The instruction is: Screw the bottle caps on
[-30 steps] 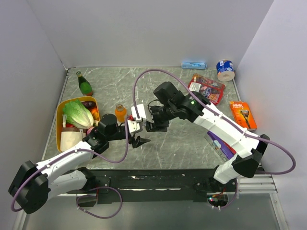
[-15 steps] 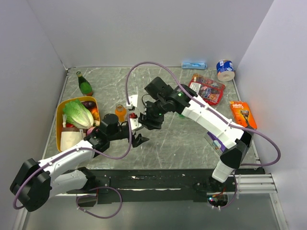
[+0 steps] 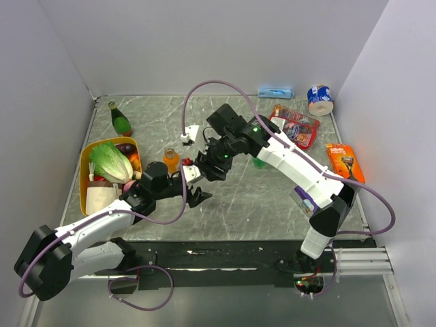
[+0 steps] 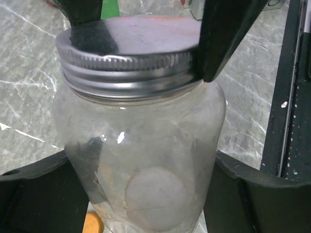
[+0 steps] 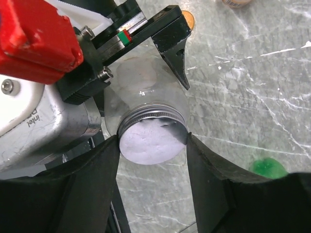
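Observation:
My left gripper [image 4: 146,191] is shut on the body of a clear bottle [image 4: 146,141], held well above the table. The bottle wears a silver metal screw cap [image 4: 129,53]. My right gripper [image 5: 153,145] is easing open around that cap [image 5: 153,138], one finger on each side of its rim. From above, both grippers meet at the bottle [image 3: 193,174] left of the table's middle. An orange bottle [image 3: 171,159] stands just behind them. A small orange cap [image 5: 187,18] lies on the table beyond the left fingers. Something bright green [image 5: 266,167] stands blurred to the right.
A yellow basket [image 3: 84,178] with a cabbage sits at the left, a dark-green bottle with a red top [image 3: 120,119] behind it. A snack packet [image 3: 293,126], razor box [image 3: 345,162], blue-white can [image 3: 319,99] and blue packet [image 3: 275,92] lie at the right and back.
The right arm has turned its gripper a little at the bottle's cap. The left arm has hardly moved.

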### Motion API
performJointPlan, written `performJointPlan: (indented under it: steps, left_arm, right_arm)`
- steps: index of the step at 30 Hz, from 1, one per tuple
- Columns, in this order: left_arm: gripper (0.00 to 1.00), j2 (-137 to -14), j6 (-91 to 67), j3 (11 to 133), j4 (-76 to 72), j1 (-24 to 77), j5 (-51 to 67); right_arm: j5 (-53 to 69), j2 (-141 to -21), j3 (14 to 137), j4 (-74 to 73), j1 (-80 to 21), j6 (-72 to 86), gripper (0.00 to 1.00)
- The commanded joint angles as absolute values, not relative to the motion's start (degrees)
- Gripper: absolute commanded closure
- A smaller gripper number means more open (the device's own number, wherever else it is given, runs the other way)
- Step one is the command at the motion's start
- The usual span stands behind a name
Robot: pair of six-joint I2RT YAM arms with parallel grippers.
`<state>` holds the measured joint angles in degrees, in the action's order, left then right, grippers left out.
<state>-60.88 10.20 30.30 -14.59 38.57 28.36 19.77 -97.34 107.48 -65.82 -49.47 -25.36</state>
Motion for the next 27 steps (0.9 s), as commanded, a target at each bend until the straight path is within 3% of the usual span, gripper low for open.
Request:
performJointPlan:
  steps: [1, 5, 14, 23, 27]
  left_arm:
    - [0.99, -58.5, 8.1, 31.8, -31.3, 38.8, 28.0]
    - [0.99, -58.1, 8.5, 30.7, -31.0, 38.8, 28.9]
    - [0.99, -57.7, 8.4, 29.6, -30.5, 38.9, 29.5]
    - [0.99, -56.9, 10.0, 29.4, -27.6, 38.8, 30.1]
    - [0.99, -56.6, 12.7, 30.0, -22.5, 38.8, 32.9]
  right_arm:
    - [20.1, -99.4, 108.8, -66.4, -50.3, -23.6, 0.35]
    - [19.3, -99.0, 110.0, -66.1, -50.3, -24.9, 0.21]
    - [18.5, -98.9, 114.2, -68.0, -49.1, -26.1, 0.0]
    - [24.2, -86.3, 101.8, -66.5, -42.7, -26.5, 0.0]
    - [26.5, -81.1, 98.4, -65.1, -40.3, -34.5, 0.0]
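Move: Between the right fingertips, right at that hand's point, is the silver cap on the glass jar. From the left hand, which grips the jar's body, the cap lies about 3 cm to the right, 2 cm ahead and 6 cm up. The green bottle stands some 17 cm to the right hand's right and 5 cm ahead, the orange bottle about 12 cm left and 5 cm ahead, both roughly 16 cm lower; the small orange cap lies 10 cm left, 4 cm back and 24 cm below. Opening wide around the silver cap, the right fingers let go of its rim while that hand edges up a centimetre or two; then the hand sinks back slightly and pulls quickly away to the right, about 5.5 cm. Meanwhile the left hand keeps its grip on the jar, lifts it some 5 cm and tips its own fingertips up by roughly 10 degrees. ##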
